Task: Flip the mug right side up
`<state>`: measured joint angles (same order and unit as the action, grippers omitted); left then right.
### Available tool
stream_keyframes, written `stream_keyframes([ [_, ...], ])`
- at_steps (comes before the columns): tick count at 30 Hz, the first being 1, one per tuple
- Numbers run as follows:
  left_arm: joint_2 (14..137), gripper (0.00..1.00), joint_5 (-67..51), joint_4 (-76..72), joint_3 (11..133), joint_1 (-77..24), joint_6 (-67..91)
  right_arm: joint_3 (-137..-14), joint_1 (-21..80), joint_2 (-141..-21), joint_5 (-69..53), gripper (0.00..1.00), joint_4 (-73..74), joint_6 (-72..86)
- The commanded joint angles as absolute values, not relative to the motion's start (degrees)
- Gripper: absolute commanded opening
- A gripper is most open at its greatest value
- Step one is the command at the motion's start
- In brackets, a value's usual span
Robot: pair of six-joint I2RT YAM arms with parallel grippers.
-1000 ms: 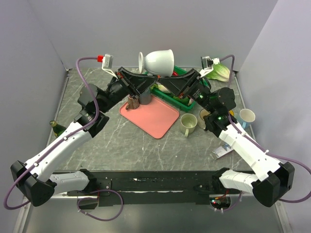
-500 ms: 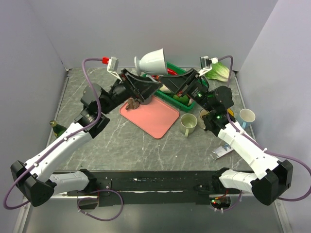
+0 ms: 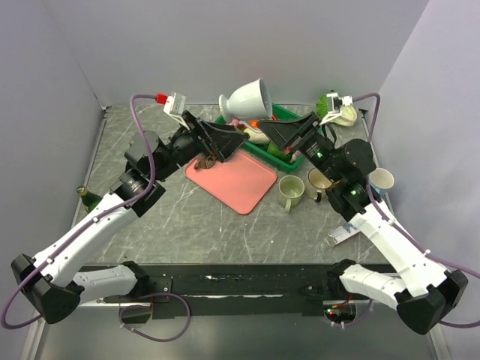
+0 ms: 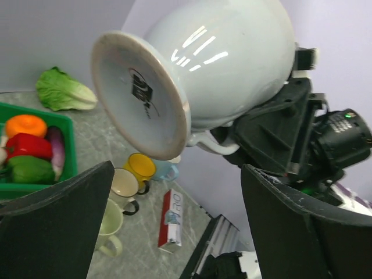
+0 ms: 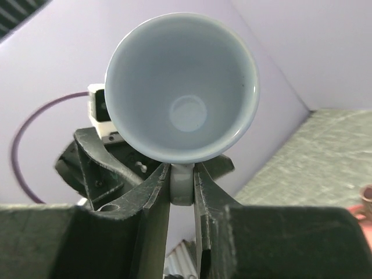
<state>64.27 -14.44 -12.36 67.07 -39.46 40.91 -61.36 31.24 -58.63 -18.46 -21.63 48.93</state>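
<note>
A white footed mug (image 3: 250, 96) hangs tilted in the air above the back of the table, its foot toward the left arm and its mouth toward the right arm. My right gripper (image 3: 267, 129) is shut on the mug's handle (image 5: 182, 186), and the right wrist view looks straight into the mug's empty bowl (image 5: 181, 110). My left gripper (image 3: 234, 138) stands open just below the foot and holds nothing. In the left wrist view the mug's underside (image 4: 139, 96) fills the top, above the wide-apart fingers (image 4: 64, 221).
Below the mug lie a pink tray (image 3: 232, 180) with a brown object (image 3: 204, 160) and a green bin of vegetables (image 3: 283, 154). Several mugs (image 3: 290, 191) stand at right, with a lettuce (image 3: 339, 112) and a small box (image 3: 341, 234). A bottle (image 3: 88, 196) is at left.
My left gripper has opened and let go of the mug. The right gripper has kept the handle, and the mug has shifted right and tilted with its mouth higher.
</note>
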Motion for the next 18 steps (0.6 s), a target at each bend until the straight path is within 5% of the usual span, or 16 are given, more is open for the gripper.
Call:
stream_keyframes([
  [1,61.4,0.97,-8.4,-7.9,67.7,-39.6,35.9,-63.8,31.4,-54.3,-14.6,0.00,-18.7,42.5],
  [18,60.4,0.96,4.9,-0.7,70.8,-39.6,26.4,-55.4,31.4,-40.2,-11.5,0.00,21.2,27.6],
])
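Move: Clamped by its handle, the white mug lies tilted nearly on its side, its body about 6 cm above the right hand's point, 3 cm left and 2 cm ahead. The green mug lies some 13 cm right, 3 cm ahead and 42 cm below. Beyond it, the cream mug stands 10 cm farther right and 3 cm farther out; the pink tray's middle is 8 cm left of the hand, 10 cm ahead. From the left hand the green mug is 18 cm right, 3 cm ahead, 40 cm below. Swinging the white mug down towards the green mug, the right hand keeps its pinch on the handle, sinks about 11 cm while going right and a little back, and tips its fingers downward by nearly 30 degrees. The left hand, already open and clear of the mug, moves off left and somewhat forward, turning counter-clockwise. ##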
